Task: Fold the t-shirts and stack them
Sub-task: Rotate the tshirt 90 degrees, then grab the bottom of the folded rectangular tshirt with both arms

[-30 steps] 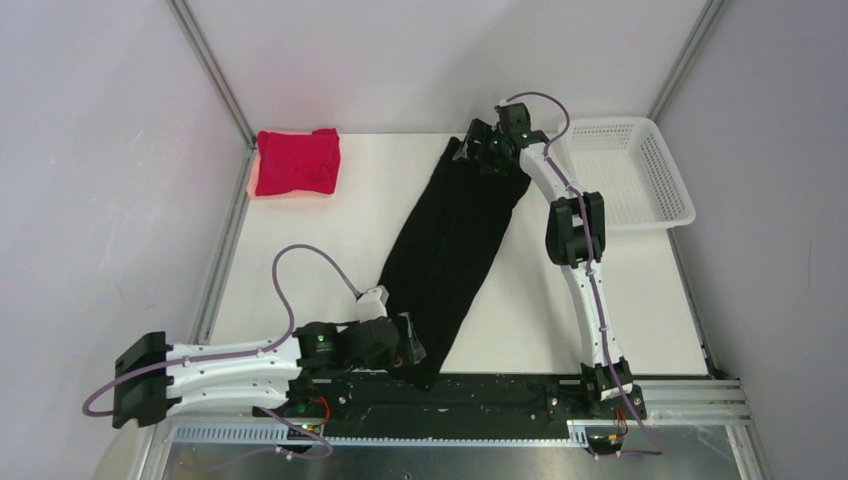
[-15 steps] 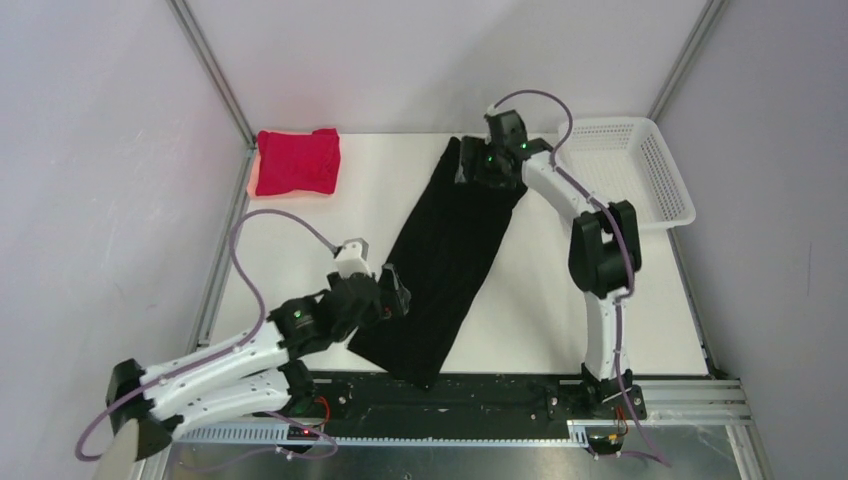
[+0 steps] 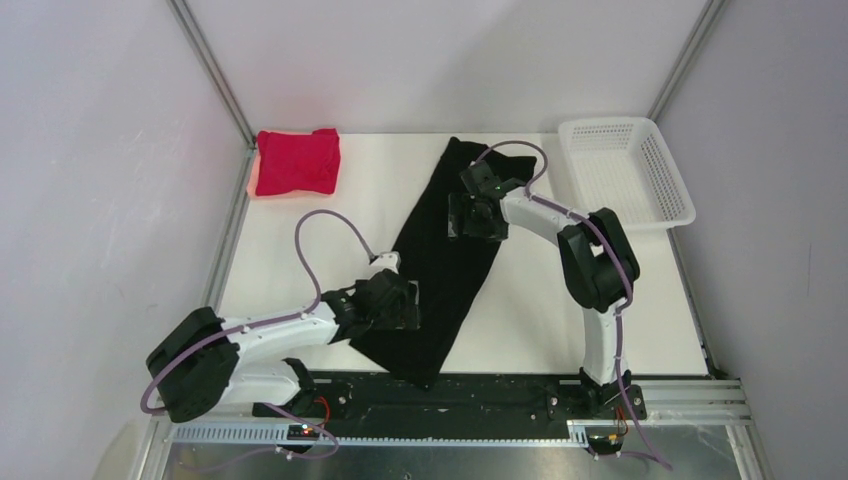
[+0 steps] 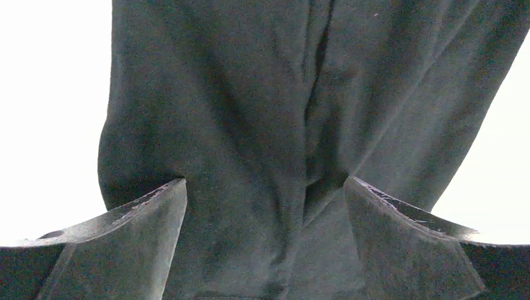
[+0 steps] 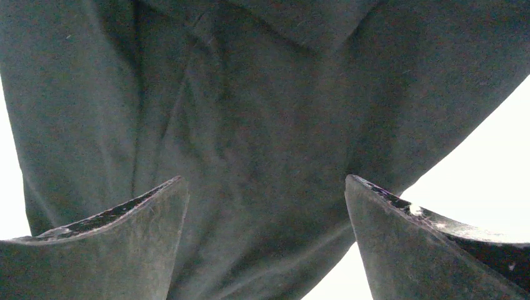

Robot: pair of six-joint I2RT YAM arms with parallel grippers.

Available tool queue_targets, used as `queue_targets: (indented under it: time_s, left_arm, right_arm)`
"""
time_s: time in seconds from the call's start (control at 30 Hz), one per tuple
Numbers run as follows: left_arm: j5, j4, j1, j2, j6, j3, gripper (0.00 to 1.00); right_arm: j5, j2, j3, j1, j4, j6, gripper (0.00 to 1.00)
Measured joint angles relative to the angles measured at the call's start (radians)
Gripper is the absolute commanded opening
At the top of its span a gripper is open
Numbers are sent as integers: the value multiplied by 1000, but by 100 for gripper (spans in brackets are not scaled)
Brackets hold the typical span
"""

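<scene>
The black t-shirt lies as a long narrow strip running from the far middle of the table to its near edge. A folded red t-shirt rests at the far left corner. My left gripper hovers open over the left side of the black strip's near half. In the left wrist view its open jaws straddle wrinkled black cloth. My right gripper is open above the strip's far half. The right wrist view shows that gripper spread wide over black fabric, holding nothing.
A white mesh basket stands at the far right corner. The white table shows bare surface on both sides of the black strip. Metal frame posts rise at the back corners, and the black base rail runs along the near edge.
My right gripper has come from the shirt's far end toward me, to its far half. The left arm has swung up from the near edge to the strip's left side. Both stayed open.
</scene>
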Motion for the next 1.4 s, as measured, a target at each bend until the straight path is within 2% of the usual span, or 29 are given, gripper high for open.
queue_targets:
  time_s: [0.13,0.37,0.6,0.73,1.0,1.07,1.13,1.3,1.4]
  left_arm:
    - [22,69,-12,3,0,-18,100]
    - [86,169,-130,-47,-67,-75,100]
    - [137,117,-224,-161,-171,-123,100]
    - [126,106,-243,-170,-206,-129,100]
    - [100,91,-249,-191,-235,-132,100]
    - [100,56,-249,-242,-233,-142,100]
    - [96,-2,-249,-319,-227,-146,100]
    - [13,-174,-249,-512,-228,-146,100]
    - [-16,-238,-249,-536,-227,-146,99]
  right_arm:
    - [-13,38,3,-29,23,-1,100]
    - [-101,92,71,-89,64,-39,100]
    - [-221,208,243,-168,68,-89,100]
    - [-257,286,366,-174,51,-109,100]
    - [-238,301,408,-158,12,-157,100]
    - [-221,266,372,-157,5,-167,100]
    - [-201,159,239,-151,40,-173,100]
    - [-144,-258,-146,-123,100,-140,100]
    - [-116,-494,-335,-69,139,-92,100]
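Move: The folded black t-shirt lies aslant under both hands, a couple of centimetres below them. Its middle is about 10 cm ahead and 6 cm right of the left hand, and about 10 cm back and 7 cm left of the right hand. From the right hand, the red stack is some 12 cm ahead and 36 cm left, the white basket roughly 10 cm ahead and 30 cm right. The t-shirt is swivelled from both ends under open fingers: the left hand drags its near part right, then mostly back, about 8 cm back in all, tilting some 15 degrees, while the right presses down slightly and slides its far part 11 cm forward. Both then come off it, the left rising a little and easing left, the right lifting some 10 cm as it swings back and slightly right. ##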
